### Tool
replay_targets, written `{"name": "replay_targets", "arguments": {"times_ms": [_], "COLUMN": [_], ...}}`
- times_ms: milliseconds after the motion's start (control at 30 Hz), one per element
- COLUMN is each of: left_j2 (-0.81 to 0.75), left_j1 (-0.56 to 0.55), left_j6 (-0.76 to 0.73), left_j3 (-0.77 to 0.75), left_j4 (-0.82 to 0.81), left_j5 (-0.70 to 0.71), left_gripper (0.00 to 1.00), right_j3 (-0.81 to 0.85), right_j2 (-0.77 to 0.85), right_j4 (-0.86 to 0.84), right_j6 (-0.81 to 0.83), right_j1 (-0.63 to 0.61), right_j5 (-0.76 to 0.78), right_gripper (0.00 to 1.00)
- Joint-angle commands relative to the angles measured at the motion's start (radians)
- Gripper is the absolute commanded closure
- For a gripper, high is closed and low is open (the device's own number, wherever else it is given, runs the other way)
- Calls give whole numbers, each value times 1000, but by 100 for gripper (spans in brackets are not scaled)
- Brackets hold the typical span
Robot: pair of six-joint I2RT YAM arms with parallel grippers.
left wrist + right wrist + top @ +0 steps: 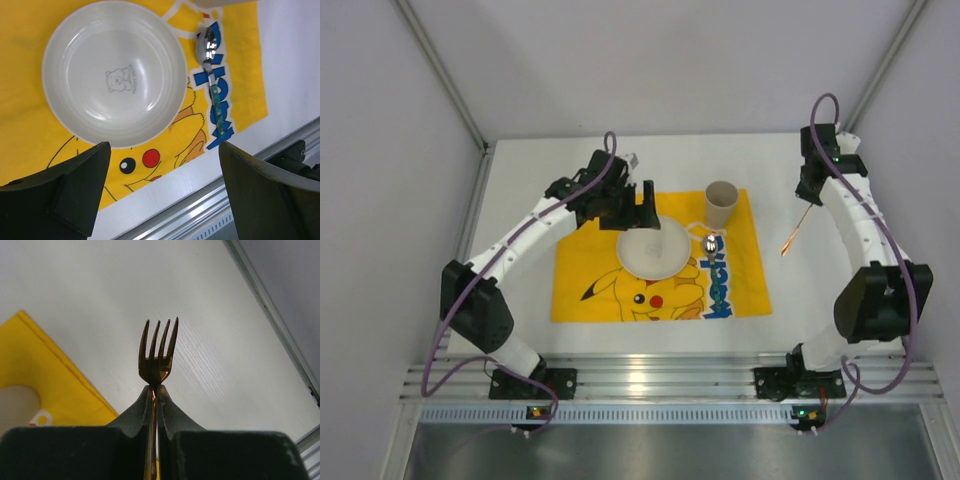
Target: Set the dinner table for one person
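Note:
The white dinner table (520,200) carries a yellow Pikachu mat (590,270). On the mat lie a white bowl-like plate (653,250), a beige cup (721,204) and a spoon (710,243). My left gripper (645,208) hovers open and empty over the plate's far edge. In the left wrist view the plate (115,72) and the spoon (212,75) lie beyond my left gripper (165,195). My right gripper (807,190) is shut on a copper fork (792,237) held above the bare table right of the mat. In the right wrist view the right gripper (155,390) pinches the fork (157,352), tines pointing away.
Aluminium rails (660,380) run along the near edge, also showing in the left wrist view (225,200). Grey walls enclose the table on three sides. The mat's corner (50,375) and the cup (17,410) show left of the fork.

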State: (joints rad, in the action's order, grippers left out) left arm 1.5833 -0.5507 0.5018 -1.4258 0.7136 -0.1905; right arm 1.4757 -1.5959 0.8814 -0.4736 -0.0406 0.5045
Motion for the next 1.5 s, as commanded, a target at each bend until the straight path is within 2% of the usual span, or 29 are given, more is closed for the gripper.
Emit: {"name": "replay_targets", "arguments": {"times_ms": [0,267,367,600,833,933,967,1000,1033,1067,1233,1267,1333,1367,1467], "left_j2": [35,226,274,308,327,336,340,345,348,348,328,319,261,232,81], "left_j1": [-63,-296,-365,-445,-488,-488,-488,-488,-488,-488,-488,-488,-480,-474,-419], "left_j6": [-9,-57,-74,-65,-45,-36,-34,-29,-26,-23,-12,-16,-22,-20,7], "left_j3": [-111,-473,-533,-536,-519,-527,-532,-536,-542,-542,-522,-515,-461,-428,-259], "left_j4": [-16,0,-14,-55,-98,-118,-120,-120,-123,-126,-141,-137,-132,-141,-175], "left_j5": [-17,28,43,63,69,75,79,82,80,79,59,71,101,129,149], "left_gripper": [6,5,5,6,12,37,50,84,97,100,100,100,100,100,100], "right_j3": [63,25,3,38,61,78,78,75,71,61,41,54,77,107,159], "right_j2": [102,279,319,367,399,396,396,396,398,404,407,404,384,380,375], "right_j4": [106,154,143,178,182,192,192,189,186,185,145,143,140,149,160], "right_j6": [-5,-112,-148,-137,-157,-155,-155,-157,-157,-163,-168,-160,-145,-129,-91], "right_j1": [-53,-254,-291,-300,-298,-298,-298,-298,-298,-297,-297,-297,-291,-283,-240], "right_j5": [-64,-268,-342,-394,-478,-498,-532,-540,-553,-558,-609,-616,-633,-630,-632], "right_gripper": [100,100,100,100,100,100,100,100,100,100,100,86,38,1,0]}}
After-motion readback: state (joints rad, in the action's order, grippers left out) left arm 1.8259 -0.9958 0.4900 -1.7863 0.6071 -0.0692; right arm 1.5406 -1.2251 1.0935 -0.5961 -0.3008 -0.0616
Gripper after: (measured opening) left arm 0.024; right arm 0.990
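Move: The fork is already pinched in the right hand, its middle about 4 cm back and 2 cm left of that hand; from the open left hand it lies some 43 cm right and 2 cm ahead. The left gripper, which is to take it, is about 45 cm left and 6 cm back from the right hand, level with it. From the left hand the cup stands roughly 22 cm right and 12 ahead, 12 lower; the spoon 21 right and 5 back, the plate 5 right and 7 ahead, both 17 below. The fork passes from the right hand to the left in mid-air near the cup and spoon. The right hand carries it some 17 cm left, 10 back and 10 up, rolling its left side up and turning counter-clockwise; the open left hand swings about 20 cm right, back and up, turning clockwise, and pinches the handle. Then the right fingers open wide and the left hand starts back left with it. ##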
